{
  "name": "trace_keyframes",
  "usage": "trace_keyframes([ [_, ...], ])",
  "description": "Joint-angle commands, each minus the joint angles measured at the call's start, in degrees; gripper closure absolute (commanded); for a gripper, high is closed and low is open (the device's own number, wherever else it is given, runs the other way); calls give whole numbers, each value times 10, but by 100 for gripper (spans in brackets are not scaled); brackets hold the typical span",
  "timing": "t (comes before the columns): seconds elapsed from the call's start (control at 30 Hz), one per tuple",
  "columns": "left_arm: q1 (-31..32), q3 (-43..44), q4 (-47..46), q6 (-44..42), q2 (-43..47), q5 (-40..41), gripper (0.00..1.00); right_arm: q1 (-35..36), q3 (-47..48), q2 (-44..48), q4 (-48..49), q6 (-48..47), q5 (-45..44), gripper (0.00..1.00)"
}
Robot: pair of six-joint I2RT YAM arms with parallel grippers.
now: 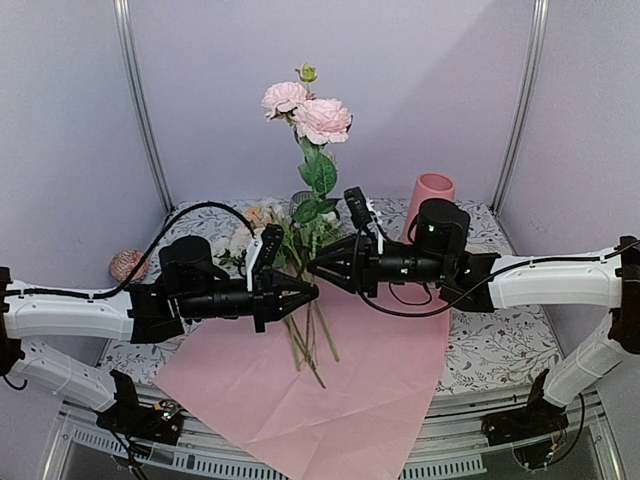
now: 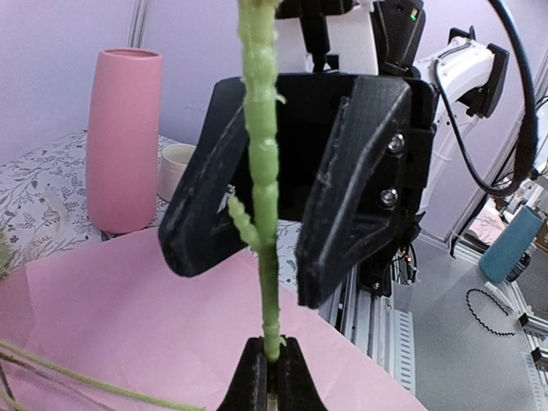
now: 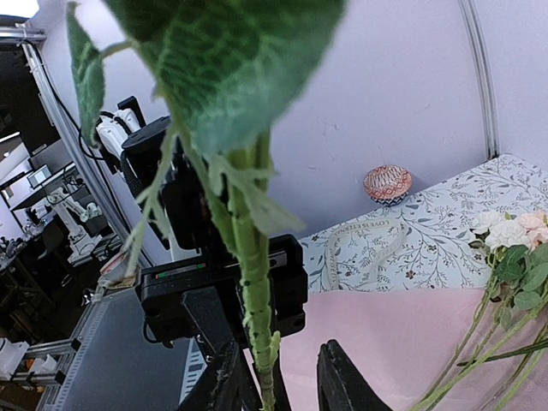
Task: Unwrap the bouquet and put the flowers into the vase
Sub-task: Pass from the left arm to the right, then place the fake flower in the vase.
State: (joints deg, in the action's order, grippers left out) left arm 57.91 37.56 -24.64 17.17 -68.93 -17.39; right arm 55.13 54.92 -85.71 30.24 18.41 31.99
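Note:
One flower stands upright over the table, its pink rose heads point(image 1: 310, 112) at the top. My left gripper point(image 1: 308, 292) is shut on the bottom of its green stem point(image 2: 262, 171), with the fingertips point(image 2: 272, 364) pinched together. My right gripper point(image 1: 316, 268) faces it a little higher up, open. The stem point(image 3: 257, 291) lies against its left finger point(image 3: 221, 381), with a gap to the other finger point(image 3: 342, 381). The other flowers point(image 1: 262, 222) lie on the spread pale pink paper point(image 1: 340, 390). The pink vase point(image 1: 430, 198) stands upright at the back right.
A short cream cup point(image 2: 178, 167) stands beside the vase point(image 2: 124, 141). A cream ribbon point(image 3: 368, 248) lies loose on the floral tablecloth. A round patterned object point(image 1: 128, 265) sits at the left edge. Loose stems point(image 1: 305, 345) cross the paper below the grippers.

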Motion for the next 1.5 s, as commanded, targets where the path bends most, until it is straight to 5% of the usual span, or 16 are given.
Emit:
trace_keyframes([
  [0.0, 8, 15, -15, -13, 1, -4, 100, 5, 20, -10, 40, 1, 8, 73],
  [0.17, 9, 13, -9, -14, 1, 6, 98, 5, 13, -4, 45, 7, 0, 92],
  [0.3, 9, 13, 9, -8, 5, 23, 45, 0, -16, 38, 10, -13, -89, 96],
  [0.47, 10, -1, 13, -8, 25, 36, 21, -26, -25, 112, -111, -76, -240, 97],
  [0.63, 10, -19, 15, -12, 48, 65, 18, -60, -8, 198, -218, -144, -450, 97],
  [0.8, 11, -26, 15, -15, 55, 76, 19, -70, 33, 260, -230, -248, -551, 97],
  [1.13, 10, -26, 19, -19, 51, 83, 21, -72, 108, 272, -188, -372, -625, 97],
  [1.47, 11, -23, 23, -23, 52, 89, 22, -95, 139, 218, -118, -426, -590, 97],
])
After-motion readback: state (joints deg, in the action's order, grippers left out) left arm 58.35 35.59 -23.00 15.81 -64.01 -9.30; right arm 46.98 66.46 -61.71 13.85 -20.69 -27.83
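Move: The flower's upright stem stands right between my open right fingertips, still pinched by my left hand about 4 cm lower down, at its own fingertips. From my right hand the vase stands roughly 22 cm ahead and 27 cm right, its middle some 16 cm below. The cream mug is about 14 cm to the right of the vase, and the heads of the loose flowers lie about 28 cm ahead, 8 cm left and well below my right hand. I close my right fingers on the stem, then open my left ones to let go and ease that hand about 2 cm back to the left. With the stem kept pinched, my right hand sweeps right and forward across the table towards the vase's side, then climbs, some 23 cm right, 20 cm up and 11 cm forward, turning about 70 degrees clockwise as its fingertips tip upwards. ##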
